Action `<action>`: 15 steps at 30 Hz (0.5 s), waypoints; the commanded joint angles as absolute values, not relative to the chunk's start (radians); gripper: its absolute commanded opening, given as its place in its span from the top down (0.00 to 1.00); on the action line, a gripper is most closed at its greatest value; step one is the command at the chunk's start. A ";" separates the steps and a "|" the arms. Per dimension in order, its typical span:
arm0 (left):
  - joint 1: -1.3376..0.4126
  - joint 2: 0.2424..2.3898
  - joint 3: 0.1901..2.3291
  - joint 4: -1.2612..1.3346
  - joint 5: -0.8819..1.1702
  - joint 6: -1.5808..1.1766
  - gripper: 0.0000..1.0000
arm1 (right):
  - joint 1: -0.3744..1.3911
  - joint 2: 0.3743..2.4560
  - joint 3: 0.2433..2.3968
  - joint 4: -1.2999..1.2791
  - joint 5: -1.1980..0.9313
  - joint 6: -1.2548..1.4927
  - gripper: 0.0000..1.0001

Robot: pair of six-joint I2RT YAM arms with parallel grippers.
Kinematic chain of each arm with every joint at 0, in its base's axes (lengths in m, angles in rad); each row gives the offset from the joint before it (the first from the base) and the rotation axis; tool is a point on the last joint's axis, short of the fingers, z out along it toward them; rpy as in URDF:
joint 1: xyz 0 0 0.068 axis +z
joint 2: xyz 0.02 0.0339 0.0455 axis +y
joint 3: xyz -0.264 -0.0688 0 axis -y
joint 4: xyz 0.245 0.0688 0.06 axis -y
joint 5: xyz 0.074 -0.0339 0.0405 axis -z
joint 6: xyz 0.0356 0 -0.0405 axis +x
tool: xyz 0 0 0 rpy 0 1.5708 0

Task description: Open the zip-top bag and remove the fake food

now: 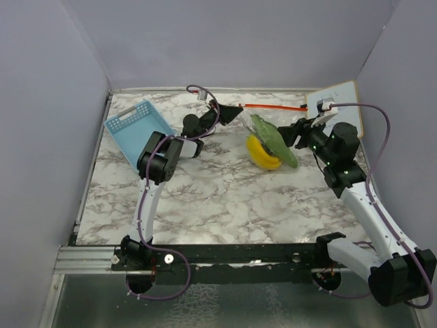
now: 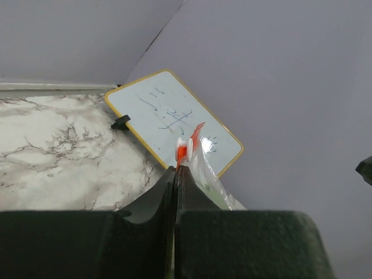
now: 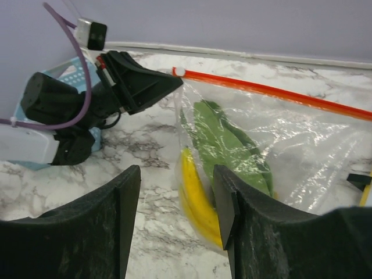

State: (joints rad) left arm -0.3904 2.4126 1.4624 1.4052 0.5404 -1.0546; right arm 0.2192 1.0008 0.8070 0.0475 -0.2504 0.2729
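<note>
The zip-top bag (image 1: 283, 123) hangs stretched above the table, its orange-red strip (image 1: 273, 106) running left to right. My left gripper (image 1: 239, 109) is shut on the strip's left end by the white slider (image 2: 185, 148); the right wrist view shows this too (image 3: 177, 81). Inside the bag (image 3: 302, 145) are a long green leafy piece (image 3: 221, 139) and a yellow piece (image 3: 197, 197); both also show from the top, green (image 1: 273, 140) and yellow (image 1: 263, 157). A dark piece shows between them. My right gripper (image 1: 295, 134) is open (image 3: 177, 192) just beside the bag's lower part, holding nothing.
A light-blue mesh basket (image 1: 136, 130) lies at the back left, behind my left arm. A small yellow-framed whiteboard (image 1: 338, 102) leans at the back right wall, and it also shows in the left wrist view (image 2: 174, 116). Grey walls close the back and both sides.
</note>
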 commanded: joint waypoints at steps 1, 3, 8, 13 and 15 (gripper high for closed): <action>-0.394 2.404 1.442 1.496 0.513 -1.071 1.00 | 0.218 0.990 0.875 -0.001 -0.431 0.219 0.50; -0.394 2.369 1.407 1.506 0.551 -1.056 1.00 | 0.218 0.990 0.879 -0.010 -0.491 0.216 0.58; -0.390 2.255 1.292 1.557 0.699 -1.028 1.00 | 0.217 1.011 0.898 -0.012 -0.597 0.213 0.67; -0.388 2.040 1.118 1.533 0.826 -0.973 1.00 | 0.248 1.101 1.013 -0.142 -0.638 0.138 0.65; -0.388 1.949 1.021 1.521 0.849 -0.932 1.00 | 0.290 1.102 1.042 -0.174 -0.587 0.077 0.65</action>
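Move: The left hand already pinches the zip-top bag's red zip at its white slider end, which from the right hand lies about 17 cm ahead, 17 cm to its left and 7 below. In the bag, the banana is some 10 cm back from the left hand, 8 to its right and 14 lower. The green leaves are about 7 cm back, 12 right and 12 lower. Keeping its shut-finger pinch on the slider end of the zip, the left hand draws that corner back about 8 cm, dipping a little before it rises, and turns some 10 degrees clockwise. The right hand, touching nothing that can be made out, swings about 5 cm left towards that corner, easing up and slightly back, yawing 20 degrees counter-clockwise as its fingers narrow from over half open to about a third. ##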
